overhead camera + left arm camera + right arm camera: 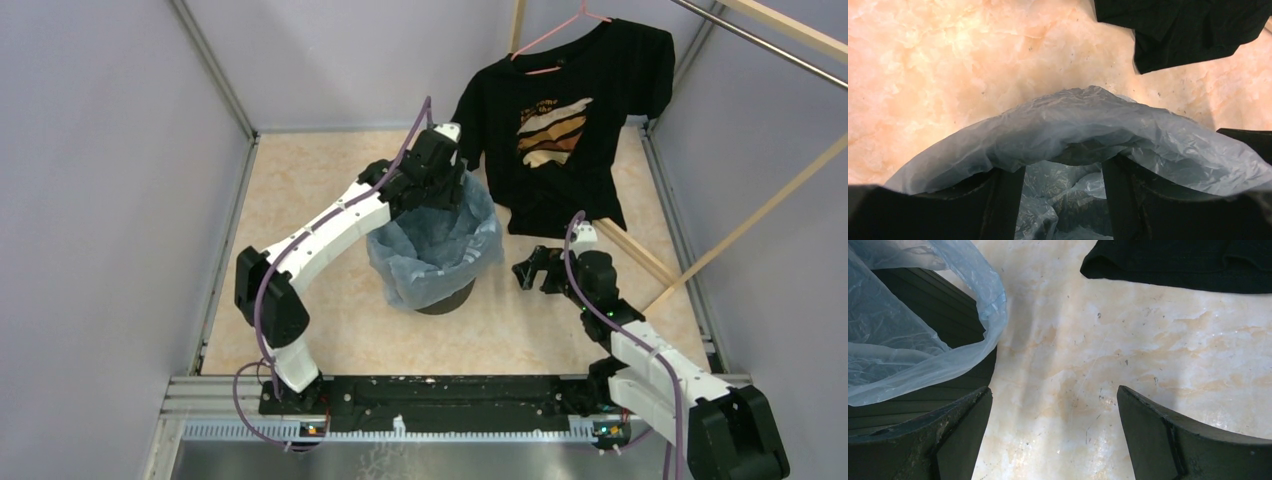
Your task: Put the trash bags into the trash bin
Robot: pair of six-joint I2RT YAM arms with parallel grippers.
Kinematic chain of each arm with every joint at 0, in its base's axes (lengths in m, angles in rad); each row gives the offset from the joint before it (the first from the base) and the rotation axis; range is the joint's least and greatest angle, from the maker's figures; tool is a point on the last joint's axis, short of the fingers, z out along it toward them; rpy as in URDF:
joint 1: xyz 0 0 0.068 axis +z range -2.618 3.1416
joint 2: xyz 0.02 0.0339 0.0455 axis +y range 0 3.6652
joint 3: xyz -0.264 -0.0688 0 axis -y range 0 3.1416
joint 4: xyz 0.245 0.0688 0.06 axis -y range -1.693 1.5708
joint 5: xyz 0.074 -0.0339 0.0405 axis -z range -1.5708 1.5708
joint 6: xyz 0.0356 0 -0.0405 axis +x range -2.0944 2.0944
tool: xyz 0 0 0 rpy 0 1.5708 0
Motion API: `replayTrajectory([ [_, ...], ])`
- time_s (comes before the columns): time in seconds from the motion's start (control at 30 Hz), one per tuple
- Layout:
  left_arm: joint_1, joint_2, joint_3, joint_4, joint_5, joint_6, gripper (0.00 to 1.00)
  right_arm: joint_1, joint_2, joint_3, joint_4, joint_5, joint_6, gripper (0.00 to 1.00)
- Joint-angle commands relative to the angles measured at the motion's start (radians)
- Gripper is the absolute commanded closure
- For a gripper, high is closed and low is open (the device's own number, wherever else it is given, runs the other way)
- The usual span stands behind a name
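Note:
The round black trash bin stands mid-floor, lined by the pale-blue trash bag, whose wrinkled mouth drapes over the rim. My left gripper is at the bin's far-left rim. In the left wrist view the bag film lies over the tips of its fingers, which stand apart, with the bag's inside showing between them. My right gripper hovers open over bare floor right of the bin. The right wrist view has the bag's edge and the ribbed bin side left of that gripper.
A black printed T-shirt hangs on a pink hanger from a wooden rack at the back right; its hem hangs near the floor beyond my right gripper. Grey walls close in the marbled floor. A metal rail runs along the near edge.

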Motion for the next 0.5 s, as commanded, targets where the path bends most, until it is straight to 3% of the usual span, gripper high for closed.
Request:
replayTrajectory([
  [0.0, 0.0, -0.073, -0.039, -0.008, 0.046, -0.013, 0.32, 0.001, -0.014, 0.012, 0.043, 0.0, -0.001, 0.05],
  [0.1, -0.001, -0.179, -0.167, -0.015, 0.095, -0.042, 0.26, 0.0, 0.0, 0.017, 0.047, -0.004, -0.002, 0.05],
  [0.23, -0.001, -0.316, -0.329, 0.031, 0.151, -0.062, 0.09, 0.001, 0.037, 0.03, 0.05, -0.013, -0.003, 0.05],
  [0.47, -0.002, -0.259, -0.459, 0.08, 0.16, -0.108, 0.13, 0.001, 0.065, 0.041, 0.05, -0.017, -0.007, 0.06],
])
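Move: The trash bag lines the trash bin. Its middle lies about 8 cm back and 4 cm left of the empty left hand, some 6 cm lower; that hand's fingers are at the bag's far, right-hand rim. The bin's own middle is about 9 cm back, 3 cm left and 13 cm below. The hanging black shirt is roughly 20 cm right and 11 cm ahead. From the right hand, the bag is some 20 cm left, 7 cm ahead and 7 cm higher. Coming away from the film at the bag's far rim, the left fingers draw back about 9 cm, with 4 cm to the left and a slight sink, across the mouth and into the middle of the bag. They spread from part open to nearly wide as the wrist tips a little further down. The right hand, wide open and empty, sinks about 2 cm beside the bin. ##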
